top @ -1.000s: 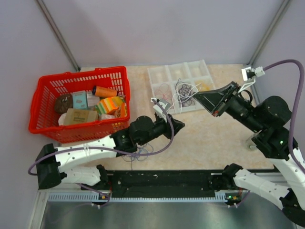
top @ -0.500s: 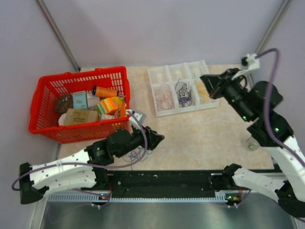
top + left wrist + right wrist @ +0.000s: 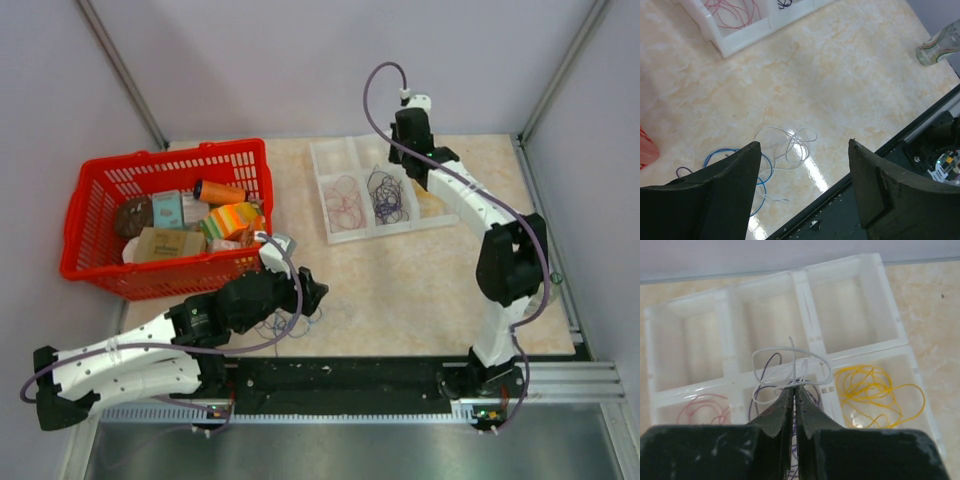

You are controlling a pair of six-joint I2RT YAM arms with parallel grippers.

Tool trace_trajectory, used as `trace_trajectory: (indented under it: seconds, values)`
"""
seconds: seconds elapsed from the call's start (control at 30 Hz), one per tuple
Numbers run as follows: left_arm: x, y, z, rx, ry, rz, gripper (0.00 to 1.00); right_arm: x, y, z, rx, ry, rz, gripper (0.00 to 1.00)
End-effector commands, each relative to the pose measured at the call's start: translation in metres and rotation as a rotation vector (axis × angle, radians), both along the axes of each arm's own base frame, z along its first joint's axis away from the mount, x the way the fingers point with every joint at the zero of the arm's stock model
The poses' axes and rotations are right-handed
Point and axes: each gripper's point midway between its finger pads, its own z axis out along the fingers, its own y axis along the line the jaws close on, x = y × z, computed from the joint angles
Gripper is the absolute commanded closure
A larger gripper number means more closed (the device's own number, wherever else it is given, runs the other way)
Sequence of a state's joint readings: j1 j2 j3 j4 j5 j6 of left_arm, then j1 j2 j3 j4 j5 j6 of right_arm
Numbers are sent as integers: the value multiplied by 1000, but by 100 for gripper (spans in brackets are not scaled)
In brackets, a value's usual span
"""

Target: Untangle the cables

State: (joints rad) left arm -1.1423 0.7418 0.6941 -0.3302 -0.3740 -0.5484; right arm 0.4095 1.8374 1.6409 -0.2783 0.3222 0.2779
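Observation:
Loose cables lie tangled on the table: a white one (image 3: 790,142), a blue one (image 3: 740,159) and a purple end (image 3: 682,171), seen from above as a small pile (image 3: 285,322). My left gripper (image 3: 802,145) (image 3: 316,290) hovers open just above them, holding nothing. My right gripper (image 3: 795,386) (image 3: 397,165) is shut on a looped white cable (image 3: 790,352), held over the white tray (image 3: 805,300) (image 3: 320,180). The tray's near row holds red cables (image 3: 345,197), purple cables (image 3: 387,198) and yellow cables (image 3: 875,390).
A red basket (image 3: 160,275) full of boxes stands at the left, close to my left arm. A black rail (image 3: 340,375) runs along the near table edge. A clear bottle-like thing (image 3: 940,44) stands at the right.
My left arm drew back toward the near edge and its jaws widened over the loose cables. My right arm swung down and farther back, carrying the white cable over the tray's middle.

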Motion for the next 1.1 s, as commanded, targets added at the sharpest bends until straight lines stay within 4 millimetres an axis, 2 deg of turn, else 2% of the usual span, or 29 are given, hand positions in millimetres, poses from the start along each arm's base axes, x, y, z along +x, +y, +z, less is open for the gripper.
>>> trace_trajectory:
  seconds: [0.0,0.07,0.13,0.23,0.37,0.63,0.67,0.73,0.77,0.8,0.87,0.9,0.97,1.0,1.03,1.07]
  values:
    - [13,3,23,33,-81,30,25,44,-35,48,-72,-158,-116,100]
    - [17,6,23,67,-85,54,25,57,-44,40,-88,-155,-128,100]
    - [19,4,20,88,-91,48,24,68,-51,41,-89,-159,-138,100]
    - [20,2,17,84,-93,39,24,85,-64,28,-117,-147,-168,100]
    - [21,1,18,68,-91,29,23,106,-68,11,-141,-126,-159,100]
    - [23,3,15,67,-82,37,23,122,-69,-26,-169,-33,-141,100]
    - [23,3,16,69,-80,35,23,119,-69,-24,-174,-7,-137,88]
    - [24,5,12,81,-70,44,23,103,-69,-18,-173,55,-128,61]
    - [25,5,10,89,-61,48,23,92,-66,-8,-163,59,-114,48]
    - [26,6,9,93,-55,54,23,78,-63,2,-146,64,-100,40]
    - [26,6,3,112,-36,61,23,45,-60,13,-135,104,-84,38]
    - [27,7,2,112,-26,74,23,26,-58,9,-132,138,-74,38]
    - [28,9,1,100,-11,98,23,-22,-43,13,-102,166,-5,38]
    - [29,11,0,89,-1,116,23,-47,-32,2,-69,206,50,38]
    - [29,12,0,68,10,135,23,-73,-14,1,-3,214,125,38]
    - [28,15,-2,42,26,156,23,-101,1,-14,67,254,199,39]
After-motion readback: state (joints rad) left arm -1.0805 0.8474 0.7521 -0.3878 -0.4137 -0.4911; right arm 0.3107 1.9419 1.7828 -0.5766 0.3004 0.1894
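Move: The closed right gripper still holds the white cable over the tray. The empty far-right compartment is about 10 cm ahead of it, 7 cm right and 13 cm below. The yellow cable's compartment is some 1 cm back and 10 cm right; the purple cable is about 1 cm back and 1 cm left, both at similar depth. From the left gripper, the far-right compartment is roughly 40 cm ahead, 27 cm right and 13 cm down. Carry the white cable with the right gripper about 12 cm forward and 7 cm right to the tray's empty far-right compartment, then sink some 5 cm and open the fingers wide to let go. Draw straight back about 12 cm, tipping the fingers down. Ease the open left gripper a little forward, then slightly down. ##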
